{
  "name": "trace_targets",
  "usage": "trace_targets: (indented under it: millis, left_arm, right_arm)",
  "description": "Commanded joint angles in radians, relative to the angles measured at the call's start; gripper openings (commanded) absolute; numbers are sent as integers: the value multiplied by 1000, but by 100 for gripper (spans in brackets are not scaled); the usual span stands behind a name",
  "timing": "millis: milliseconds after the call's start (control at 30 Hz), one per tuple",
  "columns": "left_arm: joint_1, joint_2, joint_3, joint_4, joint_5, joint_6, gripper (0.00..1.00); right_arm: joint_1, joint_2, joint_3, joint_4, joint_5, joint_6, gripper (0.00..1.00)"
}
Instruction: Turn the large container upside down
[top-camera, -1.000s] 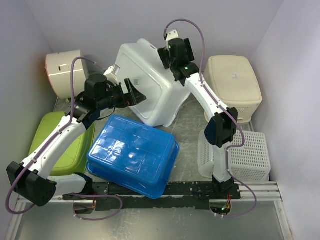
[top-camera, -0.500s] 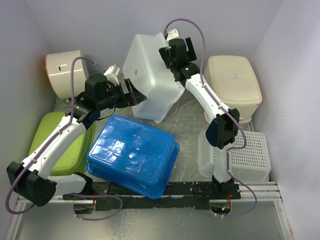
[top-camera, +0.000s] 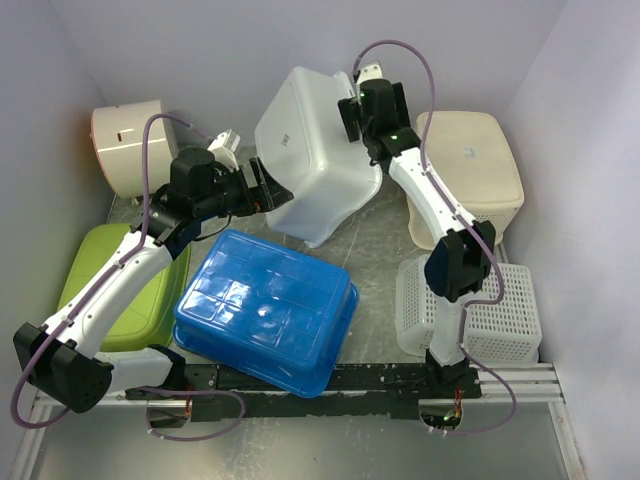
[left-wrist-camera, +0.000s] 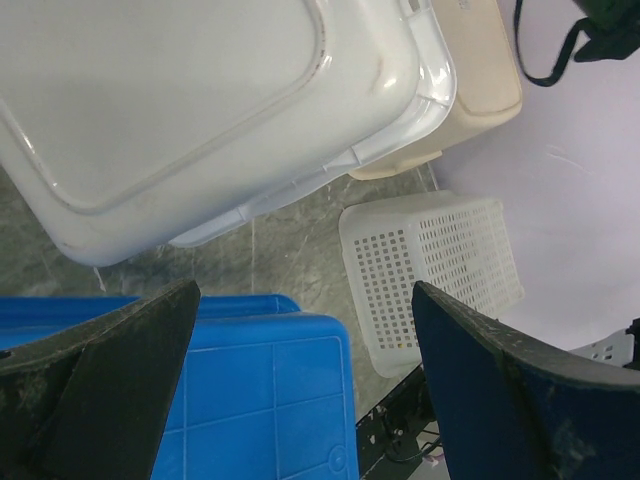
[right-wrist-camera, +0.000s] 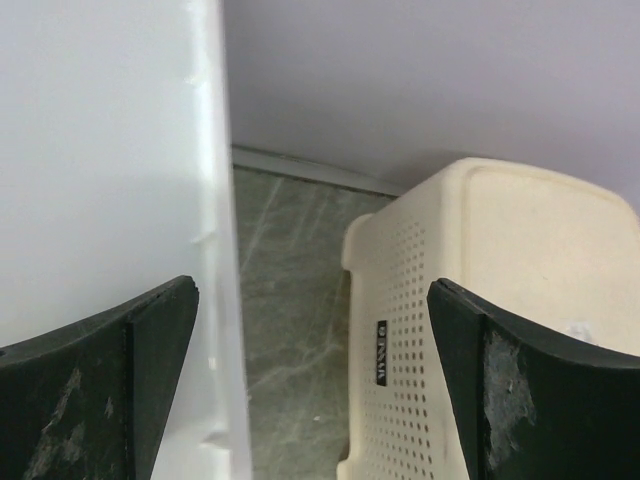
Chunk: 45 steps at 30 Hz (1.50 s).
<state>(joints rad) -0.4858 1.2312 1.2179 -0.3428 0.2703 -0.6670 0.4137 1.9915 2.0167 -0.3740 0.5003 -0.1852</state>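
The large white container (top-camera: 315, 150) stands tilted at the back middle of the table. Its flat base (left-wrist-camera: 180, 110) faces up and to the left, and its rim (right-wrist-camera: 215, 200) lies toward the cream basket. My left gripper (top-camera: 268, 190) hangs open just left of the container, above the blue bin, with nothing between its fingers (left-wrist-camera: 303, 300). At the container's upper right edge my right gripper (top-camera: 368, 125) is open too. It looks down into the gap between the rim and the cream basket (right-wrist-camera: 311, 290) and holds nothing.
An upturned blue bin (top-camera: 265, 310) lies in front of the container. A cream perforated basket (top-camera: 468, 165) stands at the right, with a white mesh basket (top-camera: 490, 310) in front of it. A green container (top-camera: 110, 290) and a round cream tub (top-camera: 130, 140) are on the left.
The white container has tipped up and over toward the back right. The right gripper moved right with its edge. The left gripper stayed in place.
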Motion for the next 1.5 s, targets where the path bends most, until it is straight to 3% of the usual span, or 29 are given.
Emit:
trace_targets:
  millis: [0,167,467,800,1100,1467]
  left_arm:
    - [-10,-6,17,21,-15,17,99]
    - [-10,-8,20,21,-18,18,99]
    - [-10,-10,5,31,-22,9,99]
    - [-10,75,47,36,-54,-8,99]
    - [-13,246,80,124,-17,7,99]
    - [-13,480,206,184,37,24,99]
  right_arm:
    - [-58,-97,1,-73,-307,143,100]
    - [-113,-147,-9,-85,-592,240,100]
    - [-117,-177,-21,-117,-675,299,100]
    - [-142,-189,-127,-134,-653,355,100]
    - [-239,-125,-175,-173,-589,428,100]
    - [-248,61,-21,-291,-390,457,100]
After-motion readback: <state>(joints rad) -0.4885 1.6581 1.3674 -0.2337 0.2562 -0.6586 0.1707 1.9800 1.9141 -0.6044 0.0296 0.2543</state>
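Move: The large white container, tipped on its side with its bottom facing left, has its middle about 12 cm left of the right hand, 5 cm back and 12 cm lower. The cream basket is some 21 cm right of that hand, 8 cm back and 17 cm lower. From the left hand the white container lies roughly 20 cm ahead, 11 cm right and 12 cm lower, with the blue tub 17 cm back, 1 cm left and 22 cm lower. The right hand, its left finger at the container's right side, lifts about 6 cm while drawing back and left and rolling its left side up some 30 degrees, then sinks about 15 cm, swings right and eases forward over the container's right edge, tipping fingers down. Late on, the open left hand goes down and forward, drifting right, about 9 cm each way down and out, towards the container's left wall. ##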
